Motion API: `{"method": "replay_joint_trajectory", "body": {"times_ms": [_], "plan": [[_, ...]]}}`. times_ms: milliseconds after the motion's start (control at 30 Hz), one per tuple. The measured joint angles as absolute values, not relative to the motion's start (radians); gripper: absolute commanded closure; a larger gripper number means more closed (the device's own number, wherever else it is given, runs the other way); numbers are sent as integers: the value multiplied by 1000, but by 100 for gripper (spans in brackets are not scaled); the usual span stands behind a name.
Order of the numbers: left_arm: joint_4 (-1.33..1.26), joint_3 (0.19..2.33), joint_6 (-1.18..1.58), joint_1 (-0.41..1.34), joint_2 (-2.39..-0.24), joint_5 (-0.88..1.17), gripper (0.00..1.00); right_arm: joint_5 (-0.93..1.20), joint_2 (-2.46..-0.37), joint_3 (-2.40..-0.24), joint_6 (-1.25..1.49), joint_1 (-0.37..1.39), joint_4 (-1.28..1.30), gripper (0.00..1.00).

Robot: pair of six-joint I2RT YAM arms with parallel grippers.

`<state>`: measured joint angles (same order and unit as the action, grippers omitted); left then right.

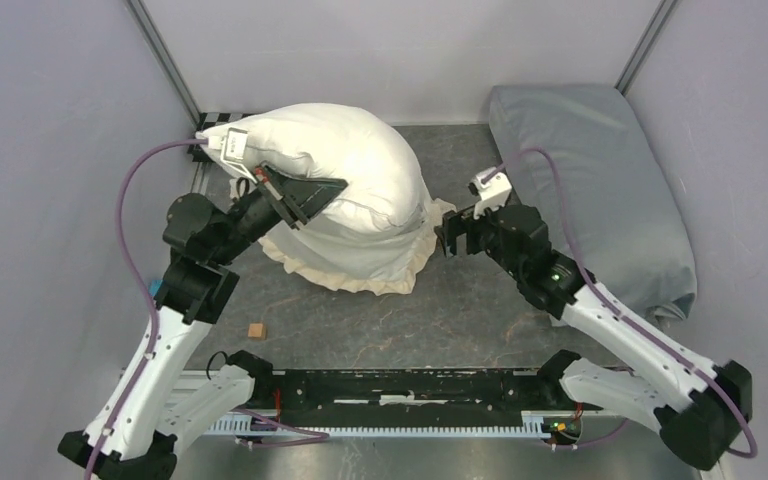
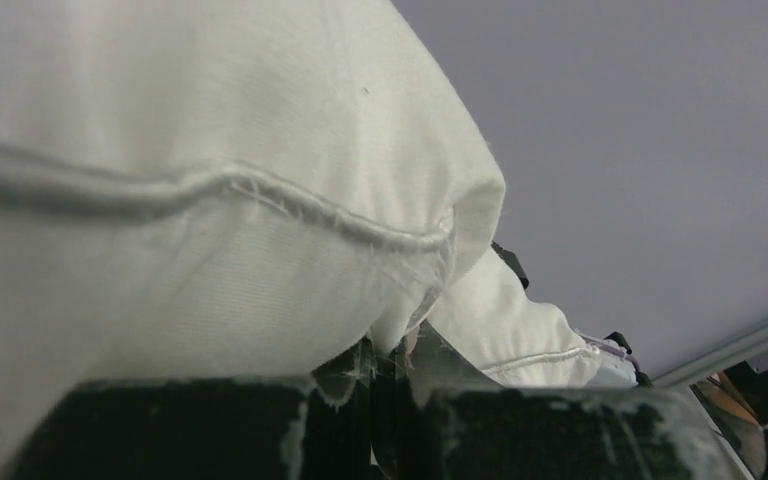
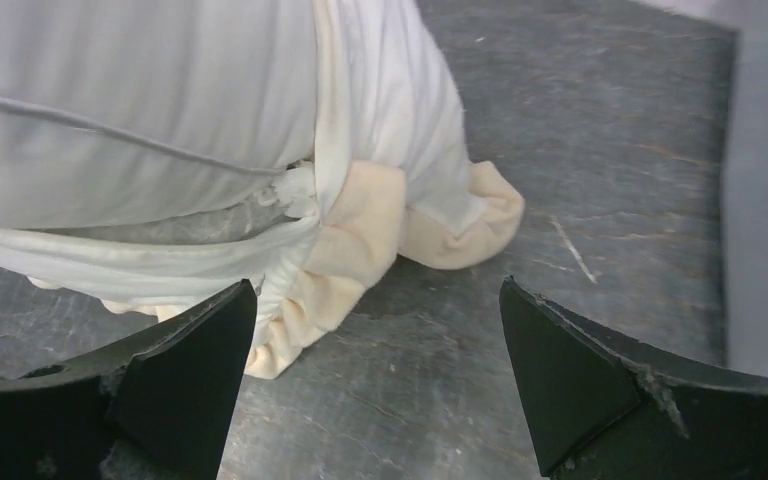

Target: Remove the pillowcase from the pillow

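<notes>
The plump white pillow (image 1: 340,155) is lifted and tilted toward the back left. Its lower end still sits in the bunched pillowcase (image 1: 360,262), whose cream frill spreads on the table. My left gripper (image 1: 312,196) is shut on the pillow's seamed edge, and the left wrist view shows white pillow fabric (image 2: 210,150) pinched between the fingers of the left gripper (image 2: 392,375). My right gripper (image 1: 450,236) stands open just right of the frill. In its wrist view, the right gripper (image 3: 375,335) frames bare table, with the pillowcase frill (image 3: 360,235) just ahead to the left, untouched.
A pale blue-grey pillow (image 1: 600,185) lies along the right wall. A small wooden block (image 1: 257,330) sits on the dark table (image 1: 480,310) near the left arm. Grey walls close in the back and both sides. A black rail (image 1: 400,390) runs along the near edge.
</notes>
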<state>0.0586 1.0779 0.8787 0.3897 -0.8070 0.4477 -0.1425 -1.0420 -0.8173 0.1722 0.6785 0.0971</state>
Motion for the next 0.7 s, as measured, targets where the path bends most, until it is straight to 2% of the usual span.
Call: {"method": "replay_joint_trajectory", "body": {"times_ms": [233, 567, 633, 667, 700], "plan": [[-87, 983, 873, 548, -892, 407, 98, -248, -798, -792, 155, 678, 237, 2], [-124, 723, 836, 757, -1024, 198, 97, -266, -670, -792, 171, 678, 370, 2], [-119, 685, 829, 802, -1071, 142, 94, -257, -659, -792, 175, 678, 378, 2], [-116, 675, 828, 827, -1095, 120, 90, -247, -656, -792, 178, 678, 380, 2], [-114, 672, 823, 856, -1115, 99, 82, -242, -656, -792, 178, 678, 381, 2]]}}
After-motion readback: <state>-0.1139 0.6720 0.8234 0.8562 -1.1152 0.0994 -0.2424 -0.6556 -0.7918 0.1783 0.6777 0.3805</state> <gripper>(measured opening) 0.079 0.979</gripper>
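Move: The left hand is high up, shut on the pillow's fabric, and is going to lower it to bare table some 13 cm to its right, level with it and roughly 40 cm down. The pillow's bulk is about 14 cm ahead of it, 3 cm left and 20 cm lower; the pillowcase is some 8 cm ahead, 4 cm right and 38 cm below. The frilled hem's right end lies about 8 cm ahead of the open right hand, 4 cm left and 20 cm down. Keeping its shut fingers on the pillow's fabric, the left hand sweeps to the right by about 11 cm, then drops ever faster, some 25 cm in all, towards the bare table in front of the pillowcase, its fingers tipping down by roughly 30 degrees. Meanwhile the right hand, wide open and holding nothing, gives way to the swinging pillow by drawing off to its right and back, about 7 cm and 6 cm, and rising around 4 cm, with its wrist nearly unturned. ##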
